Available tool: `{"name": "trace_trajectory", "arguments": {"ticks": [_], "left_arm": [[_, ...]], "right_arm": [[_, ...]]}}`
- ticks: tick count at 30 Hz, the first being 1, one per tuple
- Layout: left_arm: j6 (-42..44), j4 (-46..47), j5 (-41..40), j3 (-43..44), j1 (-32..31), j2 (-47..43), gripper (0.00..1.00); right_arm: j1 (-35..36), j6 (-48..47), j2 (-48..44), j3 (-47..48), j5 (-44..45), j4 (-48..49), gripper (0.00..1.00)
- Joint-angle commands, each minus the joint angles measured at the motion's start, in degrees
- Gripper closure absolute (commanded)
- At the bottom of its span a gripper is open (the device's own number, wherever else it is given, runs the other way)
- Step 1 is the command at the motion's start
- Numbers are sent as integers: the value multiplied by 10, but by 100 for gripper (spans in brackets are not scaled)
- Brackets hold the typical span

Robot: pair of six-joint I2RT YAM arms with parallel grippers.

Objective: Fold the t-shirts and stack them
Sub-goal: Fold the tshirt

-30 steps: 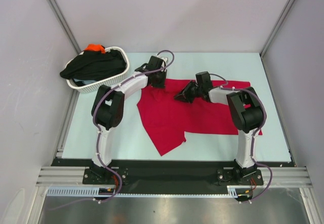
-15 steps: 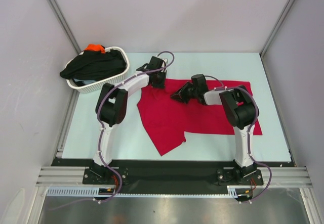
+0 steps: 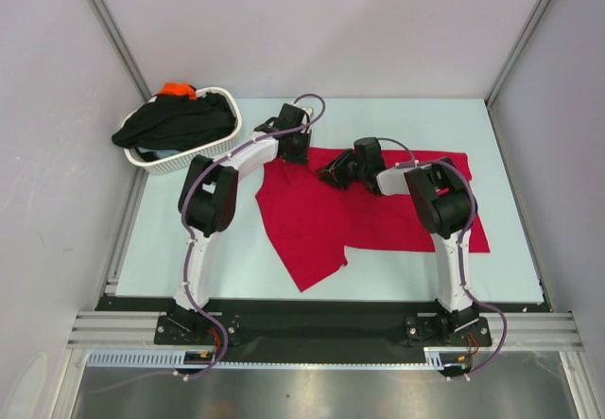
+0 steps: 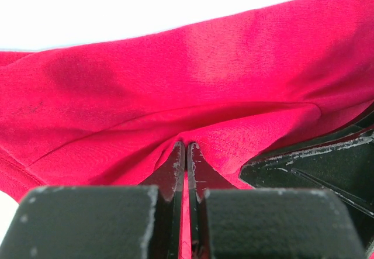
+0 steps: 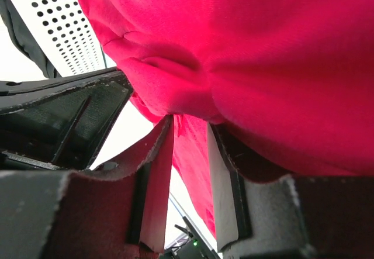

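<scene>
A bright red t-shirt (image 3: 378,216) lies spread across the middle of the table, one sleeve pointing to the near left. At its far left edge my left gripper (image 3: 296,152) is shut on a pinch of the red cloth (image 4: 175,66), which runs up between the closed fingertips (image 4: 187,148). Just to its right is my right gripper (image 3: 329,175). In the right wrist view its jaws (image 5: 190,124) stand apart, and a fold of the red shirt (image 5: 263,54) hangs loosely between them, with daylight beside it. A black t-shirt (image 3: 175,121) and an orange one (image 3: 177,89) are heaped in the basket.
The white basket (image 3: 233,121) stands at the table's far left corner; its perforated wall (image 5: 58,25) shows close behind the grippers. The two grippers nearly touch, and the right one's body (image 4: 315,171) fills the left wrist view's right side. Grey walls enclose the table.
My right gripper has slid left along the shirt's far edge, close to the left gripper, and its jaws are still apart. The left gripper has stayed shut on the cloth.
</scene>
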Motion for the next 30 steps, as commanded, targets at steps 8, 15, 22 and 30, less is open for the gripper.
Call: {"name": "trace_trajectory", "arguments": {"ticks": [8,15,22,30], "left_arm": [[-15,15,12,33,5,6,97],[-19,15,17,35,5,6,95],[-28,5,-11,13,6,-24,56],[-76,54,-11,-146,15,-185,34]], "right_arm": [[7,-10,12,45,59,1,65],[11,-4,20,61,64,-9,66],[15,-6,9,59,60,-23,85],[15,-26,-3,72,55,-57,100]]}}
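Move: The left fingers are already shut on the t-shirt's raised fold, right at their tips. For the open right hand, the bit of fold it will take lies about 2 cm ahead and 1 cm left, roughly level with the tips. From the left hand, the shirt's far edge runs some 4 cm ahead and 1 cm lower, and the laundry basket stands about 28 cm left and 8 cm farther out. Right hand edges 2 cm forward, pinches the fold; left opens and withdraws 3 cm back, left and up. ##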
